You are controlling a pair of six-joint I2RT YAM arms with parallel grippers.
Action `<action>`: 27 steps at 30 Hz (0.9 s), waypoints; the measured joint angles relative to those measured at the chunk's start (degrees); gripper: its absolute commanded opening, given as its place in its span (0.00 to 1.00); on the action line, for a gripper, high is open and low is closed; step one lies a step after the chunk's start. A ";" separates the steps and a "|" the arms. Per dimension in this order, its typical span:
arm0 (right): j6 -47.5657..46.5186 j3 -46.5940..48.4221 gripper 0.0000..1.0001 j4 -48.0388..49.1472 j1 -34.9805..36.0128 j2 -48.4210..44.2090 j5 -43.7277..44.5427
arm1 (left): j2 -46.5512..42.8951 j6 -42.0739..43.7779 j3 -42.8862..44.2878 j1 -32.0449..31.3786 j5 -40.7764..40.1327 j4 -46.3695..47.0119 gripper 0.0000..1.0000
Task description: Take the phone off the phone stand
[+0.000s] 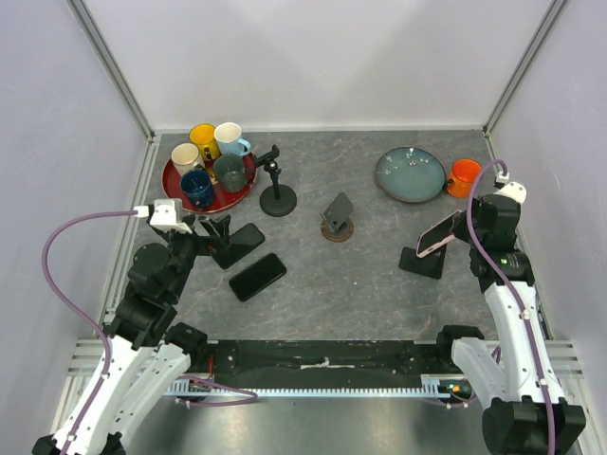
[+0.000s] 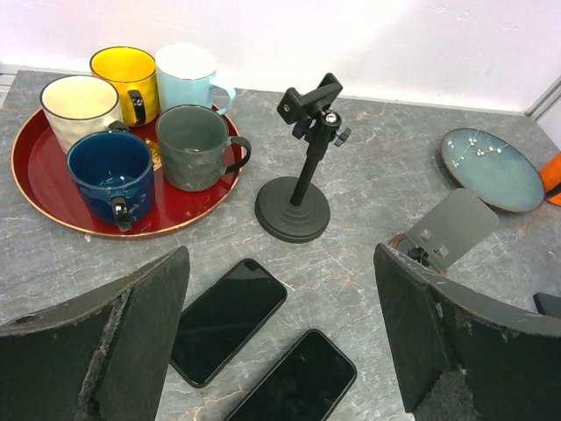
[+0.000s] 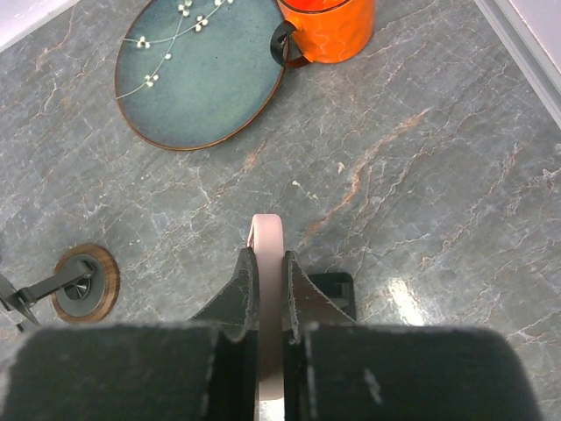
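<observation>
A pink phone [image 1: 438, 234] is held tilted over a black phone stand [image 1: 424, 263] at the right of the table. My right gripper [image 1: 462, 227] is shut on the phone's upper edge. In the right wrist view the fingers [image 3: 245, 281] pinch the phone [image 3: 267, 237] edge-on, with the stand [image 3: 337, 294] just below and to the right. I cannot tell whether the phone still touches the stand. My left gripper [image 1: 213, 235] is open and empty above two black phones [image 2: 230, 320] [image 2: 294, 381] lying flat.
A red tray [image 1: 171, 185] with several mugs stands at the back left. A tall clamp stand [image 1: 276, 185] and a small tilted stand [image 1: 337, 218] are mid-table. A blue plate [image 1: 409, 174] and an orange mug [image 1: 464, 177] sit at the back right.
</observation>
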 measured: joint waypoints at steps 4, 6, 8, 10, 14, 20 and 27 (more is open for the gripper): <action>-1.11 0.68 0.00 -1.03 0.02 -0.17 -0.11 | 0.00 0.00 -0.07 0.00 0.00 0.00 0.92; -1.86 1.14 0.00 -1.25 0.04 -0.26 -0.26 | 0.00 0.00 -0.17 0.00 0.00 0.02 0.92; -2.54 1.57 0.00 -1.42 0.17 -0.44 -0.24 | 0.00 0.00 -0.28 0.00 0.00 0.00 0.92; -3.28 2.27 0.00 -1.86 0.42 -0.70 -0.24 | 0.00 0.00 -0.31 0.00 0.00 0.00 0.92; -4.98 4.11 0.00 -2.60 1.09 -1.40 0.02 | 0.00 0.00 -0.33 0.00 0.00 0.00 0.92; -7.02 7.50 0.00 -3.41 2.62 -2.67 0.50 | 0.00 -0.02 -0.33 0.00 0.00 0.00 0.92; -7.98 11.56 0.00 -3.13 4.07 -3.41 -2.56 | 0.00 0.00 -0.39 0.00 -0.02 0.02 0.92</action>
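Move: The phone is already pinched in my right hand, its middle about 3 cm left, 2 cm back and 3 cm below my fingertips. Its stand's base is some 4 cm left, 5 cm back and 13 cm down. On the table, roughly 15 cm below me, the plate sits 18 cm ahead and 8 cm left, and the orange mug 17 cm ahead and 6 cm right. From my left hand the phone lies about 52 cm right, 3 cm ahead and 11 cm lower. Keeping my right fingers shut on the edge of the phone, I lift it up off its stand, slowly at first and then faster, about 9 cm in all. Late in the rise I drift some 2 cm left, while the wrist tips the fingers up and turns counter-clockwise, each by roughly 10 degrees. ##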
